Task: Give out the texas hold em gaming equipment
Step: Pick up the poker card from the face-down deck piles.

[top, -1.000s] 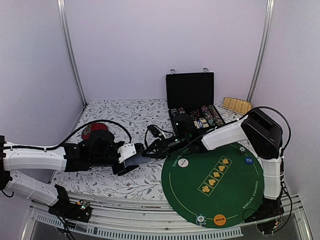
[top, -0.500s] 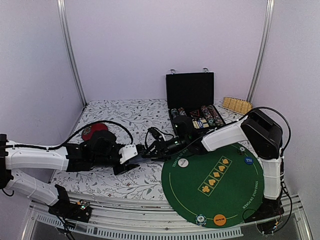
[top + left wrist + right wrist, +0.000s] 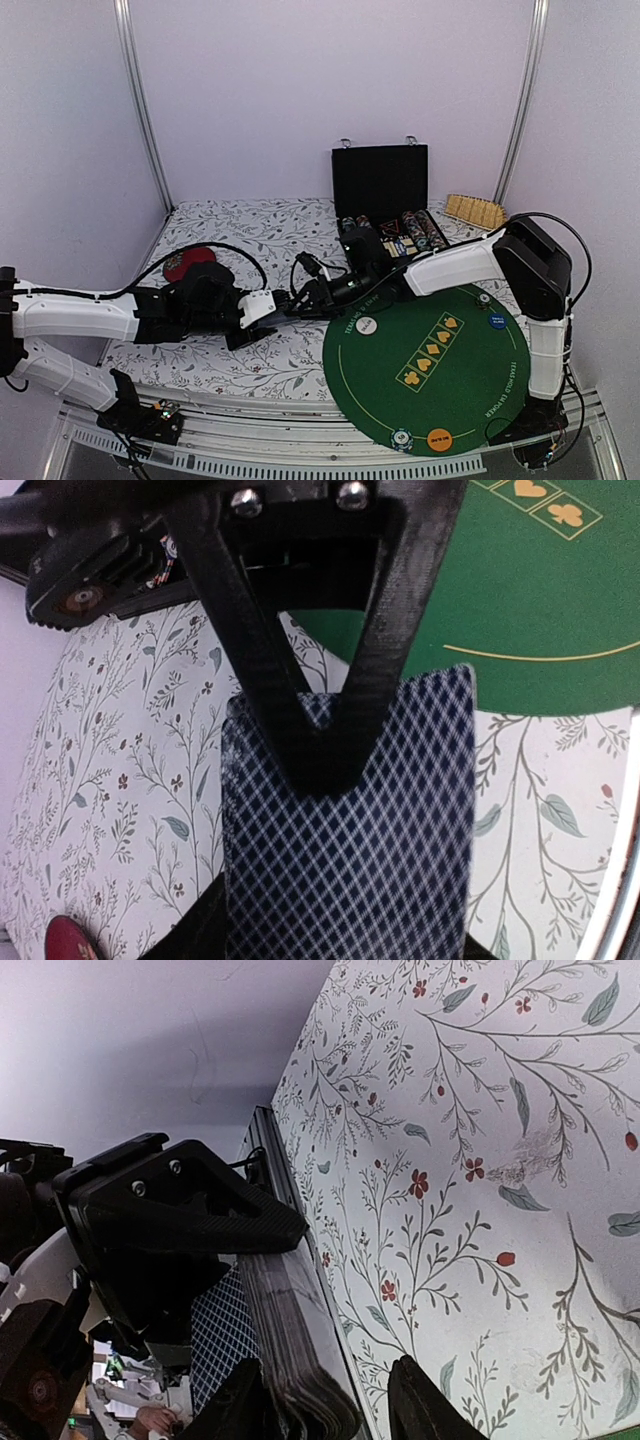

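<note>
A deck of playing cards (image 3: 380,830) with blue-grey lattice backs hangs over the floral cloth, just left of the green felt mat (image 3: 430,370). My left gripper (image 3: 325,870) is shut on the deck, one finger on its back and one underneath. My right gripper (image 3: 335,1405) stands open around the deck's end (image 3: 295,1330), with a gap between the cards and its right finger (image 3: 425,1405). In the top view both grippers meet at the deck (image 3: 283,308). On the mat lie a white disc (image 3: 367,325), a blue disc (image 3: 497,321), an orange disc (image 3: 439,438) and a striped chip (image 3: 402,438).
An open black case (image 3: 380,180) with rows of poker chips (image 3: 420,232) stands behind the mat. A red dish (image 3: 190,262) lies at the left by my left arm. A woven tan piece (image 3: 474,210) sits at the back right.
My left gripper has shut on the deck. My right gripper's jaws have spread and let go of it. Both arms have stayed close together at the same spot.
</note>
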`<state>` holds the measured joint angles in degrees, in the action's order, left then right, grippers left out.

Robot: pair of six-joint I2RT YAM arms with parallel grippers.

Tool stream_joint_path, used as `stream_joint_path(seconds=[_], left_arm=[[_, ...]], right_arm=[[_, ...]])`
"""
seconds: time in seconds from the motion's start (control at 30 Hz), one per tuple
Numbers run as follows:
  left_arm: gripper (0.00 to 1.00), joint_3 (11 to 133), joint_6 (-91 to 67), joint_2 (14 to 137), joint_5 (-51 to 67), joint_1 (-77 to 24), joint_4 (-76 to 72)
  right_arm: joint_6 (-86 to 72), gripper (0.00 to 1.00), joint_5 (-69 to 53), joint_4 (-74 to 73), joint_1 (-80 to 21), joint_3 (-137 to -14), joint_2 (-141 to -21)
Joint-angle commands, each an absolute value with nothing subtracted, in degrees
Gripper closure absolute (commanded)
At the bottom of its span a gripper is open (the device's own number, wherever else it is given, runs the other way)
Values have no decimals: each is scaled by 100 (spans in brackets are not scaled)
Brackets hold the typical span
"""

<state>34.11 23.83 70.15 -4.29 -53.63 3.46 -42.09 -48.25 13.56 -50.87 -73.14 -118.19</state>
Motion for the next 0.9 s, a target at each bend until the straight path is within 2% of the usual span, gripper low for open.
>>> stream_joint_path(seconds=[0.0,0.53,0.67,0.87], left_arm=[[51,3506,2402,6992,-545,-5417,180],[50,3507,2409,7025,-589,-5417,193],[50,3511,2410,7036,-602,-5416,201],[50,3516,2413,7058,-606,-5416,214]], right_arm=[[-3705,60,-4458,675,-5068,-7357,-11443],[-3241,94,-4215,-96,-5060,-7587,-11176],[-3204,97,-4176,-210,-5058,-7586,-11093],[-3050,95,-3976,-535,-5054,-7641,-10993]])
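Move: The deck is still held in the left gripper, its middle about 2 cm right of that hand and 1 cm ahead. From the right hand, whose half-open fingers are at its near end, the deck's middle lies some 3 cm left, 1 cm back and 1 cm lower. The white dealer chip is about 14 cm to the right and level with the right hand; the open chip case is some 21 cm right and 22 cm ahead, both below it. To the right and up, the right hand draws back by only about 2 cm each way, away from the left hand, rolling and dipping slightly as its half-open fingers shut almost fully on the end of the deck's top card, one finger on the patterned back. The left hand stays in place and keeps its grip on the deck. ##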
